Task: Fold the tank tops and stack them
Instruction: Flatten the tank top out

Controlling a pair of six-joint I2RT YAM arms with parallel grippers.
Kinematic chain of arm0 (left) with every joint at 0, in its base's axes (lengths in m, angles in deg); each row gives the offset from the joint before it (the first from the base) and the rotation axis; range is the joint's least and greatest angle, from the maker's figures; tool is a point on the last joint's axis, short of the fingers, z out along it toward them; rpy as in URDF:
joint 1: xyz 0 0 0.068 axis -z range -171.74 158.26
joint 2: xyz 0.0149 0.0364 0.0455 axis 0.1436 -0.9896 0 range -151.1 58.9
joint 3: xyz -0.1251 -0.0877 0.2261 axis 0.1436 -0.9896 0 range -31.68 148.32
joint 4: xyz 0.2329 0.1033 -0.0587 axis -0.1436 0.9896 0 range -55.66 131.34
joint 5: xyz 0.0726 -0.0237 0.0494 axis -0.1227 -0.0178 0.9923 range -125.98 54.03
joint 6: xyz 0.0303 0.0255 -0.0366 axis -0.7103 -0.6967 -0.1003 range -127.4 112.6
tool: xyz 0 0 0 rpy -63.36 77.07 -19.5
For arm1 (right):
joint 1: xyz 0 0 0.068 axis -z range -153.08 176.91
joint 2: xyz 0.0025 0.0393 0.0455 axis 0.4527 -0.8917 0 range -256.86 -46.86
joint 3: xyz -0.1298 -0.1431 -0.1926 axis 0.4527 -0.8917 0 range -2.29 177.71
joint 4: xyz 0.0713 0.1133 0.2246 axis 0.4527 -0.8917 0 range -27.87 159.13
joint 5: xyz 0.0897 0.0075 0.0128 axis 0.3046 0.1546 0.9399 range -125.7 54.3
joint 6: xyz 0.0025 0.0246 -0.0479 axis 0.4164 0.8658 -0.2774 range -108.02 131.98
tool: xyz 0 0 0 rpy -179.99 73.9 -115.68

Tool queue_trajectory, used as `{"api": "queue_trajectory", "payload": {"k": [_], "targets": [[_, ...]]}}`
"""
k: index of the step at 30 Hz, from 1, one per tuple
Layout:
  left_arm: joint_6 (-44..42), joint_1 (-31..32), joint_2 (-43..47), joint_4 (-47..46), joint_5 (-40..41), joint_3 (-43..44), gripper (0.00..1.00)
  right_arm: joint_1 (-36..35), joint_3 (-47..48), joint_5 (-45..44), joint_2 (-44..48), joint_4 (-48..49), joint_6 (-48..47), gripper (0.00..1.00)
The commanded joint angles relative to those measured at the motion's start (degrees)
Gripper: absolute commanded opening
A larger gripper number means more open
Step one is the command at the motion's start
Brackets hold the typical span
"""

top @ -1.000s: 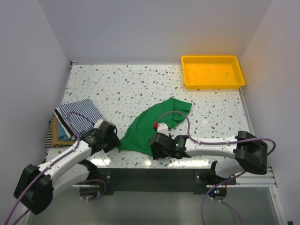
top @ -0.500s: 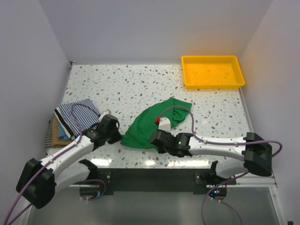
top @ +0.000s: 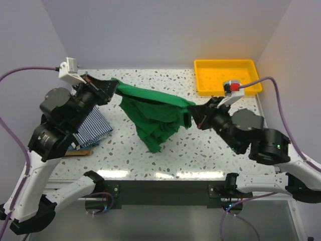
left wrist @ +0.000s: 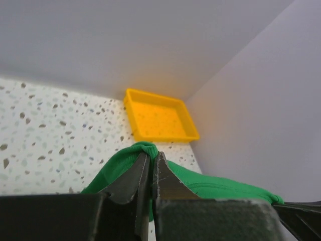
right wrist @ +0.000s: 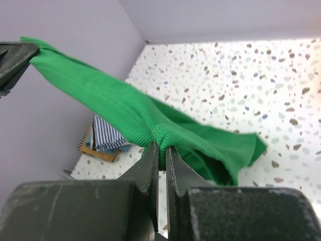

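Observation:
A plain green tank top (top: pixel 153 113) hangs in the air, stretched between both grippers, its body drooping toward the table. My left gripper (top: pixel 114 86) is shut on its left end, and in the left wrist view green cloth (left wrist: pixel 125 160) bunches over the closed tips of the left gripper (left wrist: pixel 152 156). My right gripper (top: pixel 190 111) is shut on its right end; the right wrist view shows ribbed green fabric (right wrist: pixel 125 108) pinched at the right gripper (right wrist: pixel 161 146). A navy-white striped tank top (top: pixel 93 128) lies on top of a pile at the left, over blue and tan ones (right wrist: pixel 100 150).
A yellow plastic tray (top: pixel 228 76) sits at the far right corner of the speckled table (top: pixel 150 160). White walls close in the table on the left, back and right.
Both arms have risen from the near edge of the table, lifting the green tank top off the surface and pulling it taut between them. Both grippers have shut on it.

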Motion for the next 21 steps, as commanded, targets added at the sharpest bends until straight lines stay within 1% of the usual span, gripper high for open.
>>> {"api": "queue_trajectory", "payload": {"k": [1, 2, 5, 8, 9, 11, 13, 14, 15, 16, 17, 18, 19, 20, 21], "targets": [[-4.56, 0.15, -2.17, 1.12, -2.98, 8.76, 0.0, -0.1, 7.17, -1.64, 0.09, -1.1, -7.67, 0.0], [-4.82, 0.15, -2.52, 1.12, -3.42, 11.82, 0.0, -0.1, 8.41, -1.03, 0.09, -1.02, -8.9, 0.0], [-4.83, 0.15, -3.76, 1.65, -3.78, 16.05, 0.0, -0.1, 11.66, -0.84, -0.26, -0.41, -12.15, 0.0], [-4.39, 0.15, -4.55, 2.27, -2.38, 17.56, 0.0, -0.1, 14.39, -3.3, -1.75, -0.14, -16.45, 0.0], [-4.21, 0.15, -4.9, 2.44, -1.76, 17.39, 0.0, -0.1, 15.01, -4.52, -3.58, -0.14, -17.69, 0.0], [-3.42, 0.15, -5.95, 2.53, -0.1, 16.6, 0.0, 0.07, 16.24, -8.65, -5.43, 1.09, -21.89, 0.0], [-3.07, 0.15, -7.27, 2.53, 1.31, 16.07, 0.0, 2.69, 16.86, -8.94, -8.67, 1.71, -23.67, 0.0], [-2.63, 0.15, -8.06, 2.27, 2.19, 15.28, 0.0, 5.84, 17.56, -2.32, -9.83, 0.49, -22.02, 0.0], [-2.72, 0.15, -9.8, 0.7, 3.07, 14.58, 0.0, 16.49, 17.65, 4.97, -10.97, -0.39, -20.18, 0.0], [-2.89, 0.15, -10.87, -0.36, 3.6, 13.88, 0.0, 22.6, 17.39, 11.83, -13.16, -0.84, -18.42, 0.0], [-2.89, -0.02, -12.09, -1.59, 4.04, 12.13, 0.0, 27.88, 15.47, 21.73, -14.66, 0.2, -16.14, 0.0], [-2.89, -1.59, -15.07, -5.43, 2.48, 11.07, 0.0, 35.25, 14.5, 24.53, -16.24, 1.26, -15.86, 0.0], [-2.81, -3.17, -17.01, -7.55, 0.29, 10.01, 0.0, 38.02, 13.18, 26.9, -18.6, 3.62, -15.42, 0.0], [-1.59, -5.01, -19.2, -10.01, -2.6, 7.74, 0.0, 40.83, 12.82, 32.5, -23.33, 5.12, -14.11, 0.0], [-0.88, -8.6, -24.19, -15.87, -8.55, 6.59, 0.0, 45.99, 12.38, 35.34, -26.24, 6.87, -13.14, 0.0]]}}
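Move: Between the raised grippers hangs the bunched green tank top, its middle about 13 cm to the right of the left hand, 3 cm back and 18 cm below. The clear table middle it is taken to lies some 10 cm ahead, 17 cm right and 45 cm below the left hand, and 17 cm ahead, 9 cm left and 42 cm below the right. The folded stack is about 22 cm left of the left hand and 3 cm ahead; the yellow bin is roughly 37 cm ahead and 27 cm right of the right hand. Keeping their pinch on the green tank top's edge, both hands rise another 8 or 9 cm, fingers tipping up some 10 degrees, then swing forward and down over the table, levelling again. The right sweeps farther, about 16 cm forward and slightly right while turning and rolling some 15 degrees, clockwise; the left first eases back, then goes about 9 cm forward. ##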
